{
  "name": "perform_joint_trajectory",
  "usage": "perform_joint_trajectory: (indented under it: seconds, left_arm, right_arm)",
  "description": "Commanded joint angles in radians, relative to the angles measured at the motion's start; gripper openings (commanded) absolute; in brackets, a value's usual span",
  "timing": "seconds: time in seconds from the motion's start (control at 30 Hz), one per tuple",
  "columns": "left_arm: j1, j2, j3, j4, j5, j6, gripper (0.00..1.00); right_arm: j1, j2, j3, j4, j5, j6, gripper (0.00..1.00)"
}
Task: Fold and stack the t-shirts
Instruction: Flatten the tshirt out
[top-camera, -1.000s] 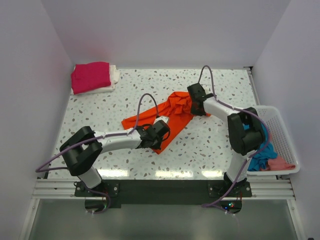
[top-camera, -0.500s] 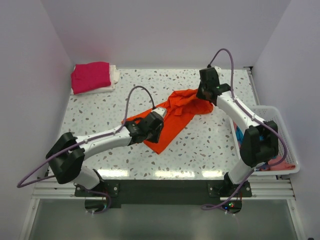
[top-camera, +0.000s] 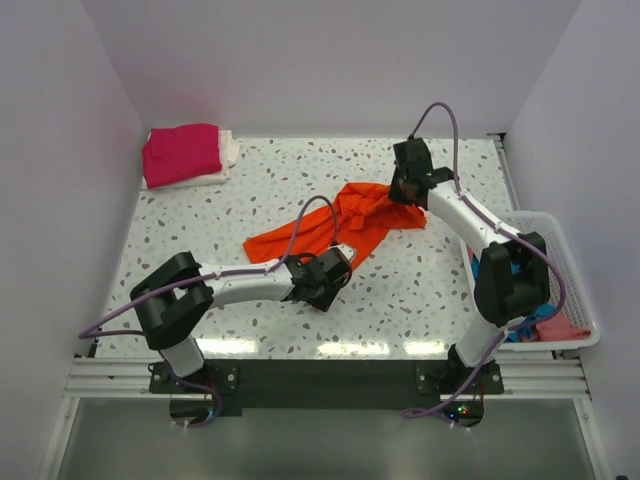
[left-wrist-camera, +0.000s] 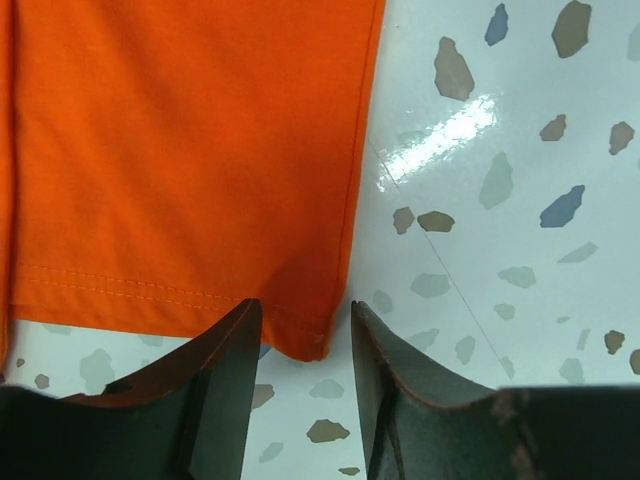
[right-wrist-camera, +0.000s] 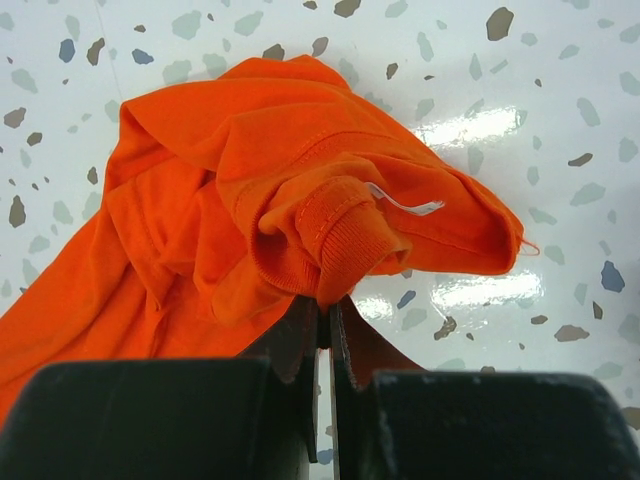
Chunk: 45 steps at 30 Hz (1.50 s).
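Observation:
The orange t-shirt (top-camera: 362, 218) lies stretched across the middle of the speckled table (top-camera: 300, 170). My right gripper (top-camera: 401, 192) is at the shirt's far right end. In the right wrist view the right gripper (right-wrist-camera: 322, 300) is shut on the ribbed collar (right-wrist-camera: 340, 235), with bunched cloth beyond it. My left gripper (top-camera: 340, 262) sits at the shirt's near corner. In the left wrist view the left gripper (left-wrist-camera: 305, 305) is open, and the hem corner (left-wrist-camera: 300, 335) lies flat between its fingers, not pinched. A folded magenta t-shirt (top-camera: 180, 152) rests on a white t-shirt (top-camera: 229, 150) at the back left.
A white slatted basket (top-camera: 562, 262) stands at the right table edge, holding a teal t-shirt (top-camera: 527, 300) and a salmon t-shirt (top-camera: 562, 328). White walls close in on the left, the back and the right. Purple cables arch over both arms.
My left gripper rose, then came down open around the hem corner. My right gripper lifted the collar higher, moving it only a little sideways.

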Motion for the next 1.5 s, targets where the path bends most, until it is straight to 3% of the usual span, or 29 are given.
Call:
perform_joint_trajectory:
  seconds: [0.0, 0.07, 0.13, 0.17, 0.2, 0.23, 0.33, 0.47, 0.63, 0.77, 0.83, 0.93, 1.0, 1.03, 1.07, 1.2, 1.33, 1.47]
  left_arm:
    - [-0.007, 0.02, 0.032, -0.009, -0.042, 0.027, 0.45]
    - [-0.007, 0.031, 0.024, 0.002, -0.04, 0.033, 0.42]
    - [-0.007, 0.042, 0.022, 0.005, -0.043, 0.038, 0.33]
    - [-0.007, 0.051, 0.027, -0.002, -0.046, 0.039, 0.25]
    - [-0.007, 0.051, 0.031, -0.012, -0.066, 0.038, 0.06]
    - [-0.007, 0.042, 0.038, -0.025, -0.083, 0.032, 0.0]
    - [-0.001, -0.025, 0.065, -0.103, -0.195, 0.007, 0.0]
    - [0.113, -0.148, 0.104, -0.242, -0.275, -0.019, 0.0]
    - [0.393, -0.383, 0.056, -0.231, -0.194, -0.019, 0.0]
    - [0.53, -0.445, 0.028, -0.222, -0.129, 0.006, 0.0]
    - [0.586, -0.458, 0.031, -0.226, -0.121, 0.012, 0.0]
    - [0.669, -0.492, 0.012, -0.204, -0.062, 0.027, 0.0]
    - [0.696, -0.5, 0.004, -0.193, -0.013, 0.038, 0.0]
    - [0.699, -0.497, -0.001, -0.191, -0.009, 0.039, 0.0]
    - [0.699, -0.492, -0.001, -0.19, -0.003, 0.039, 0.0]
    - [0.703, -0.489, -0.004, -0.179, -0.005, 0.036, 0.0]
    - [0.722, -0.488, 0.013, -0.164, 0.003, 0.043, 0.0]
    - [0.737, -0.483, 0.033, -0.156, 0.023, 0.053, 0.0]
  right_arm:
    - [0.001, 0.017, 0.052, 0.01, -0.003, -0.006, 0.0]
    - [-0.001, 0.023, 0.061, 0.007, -0.003, -0.006, 0.0]
    - [-0.005, 0.032, 0.072, 0.007, -0.005, -0.004, 0.0]
    - [-0.008, 0.034, 0.078, 0.003, -0.003, -0.006, 0.0]
    - [-0.011, 0.038, 0.094, 0.0, -0.002, -0.006, 0.0]
    - [-0.016, 0.046, 0.102, -0.002, 0.003, -0.007, 0.0]
    - [-0.042, 0.072, 0.163, -0.015, 0.012, -0.018, 0.0]
    - [-0.1, 0.173, 0.324, -0.074, 0.013, -0.044, 0.0]
    - [-0.152, 0.392, 0.66, -0.126, 0.012, -0.076, 0.0]
    - [-0.166, 0.644, 1.002, -0.253, -0.023, -0.095, 0.0]
    - [-0.171, 0.673, 1.035, -0.263, -0.026, -0.098, 0.02]
    - [-0.174, 0.651, 0.978, -0.209, -0.031, -0.093, 0.04]
    - [-0.174, 0.634, 0.941, -0.201, -0.04, -0.093, 0.15]
    - [-0.174, 0.628, 0.935, -0.203, -0.049, -0.09, 0.24]
    - [-0.173, 0.62, 0.915, -0.204, -0.054, -0.089, 0.43]
    - [-0.156, 0.523, 0.778, -0.189, -0.045, -0.086, 0.69]
    - [-0.131, 0.305, 0.511, -0.113, 0.0, -0.051, 0.71]
    - [-0.107, 0.128, 0.162, 0.003, -0.06, 0.0, 0.7]
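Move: The near hem corner of the orange t-shirt lies almost between the left hand's open fingertips, about 1 cm ahead and 2 cm below; the shirt's left end is some 16 cm ahead and 18 cm to the left. The right hand already grips the ribbed edge, to be taken to the far table, roughly 16 cm ahead, 4 cm right and 13 cm down. Crumpled orange folds lie 5 cm ahead of it, 9 cm left and 12 cm below. The left hand sinks about 1 cm, shuts its fingers on the near hem corner and lifts it, carrying it some 21 cm to the left, 11 cm forward and 13 cm higher while turning about 40 degrees counter-clockwise, then holds it there. Meanwhile the right hand keeps its pinch and swings the ribbed edge about 18 cm forward and a little right, rising then sinking, opens wide to let the cloth go and draws back about 12 cm, still open above the shirt. ##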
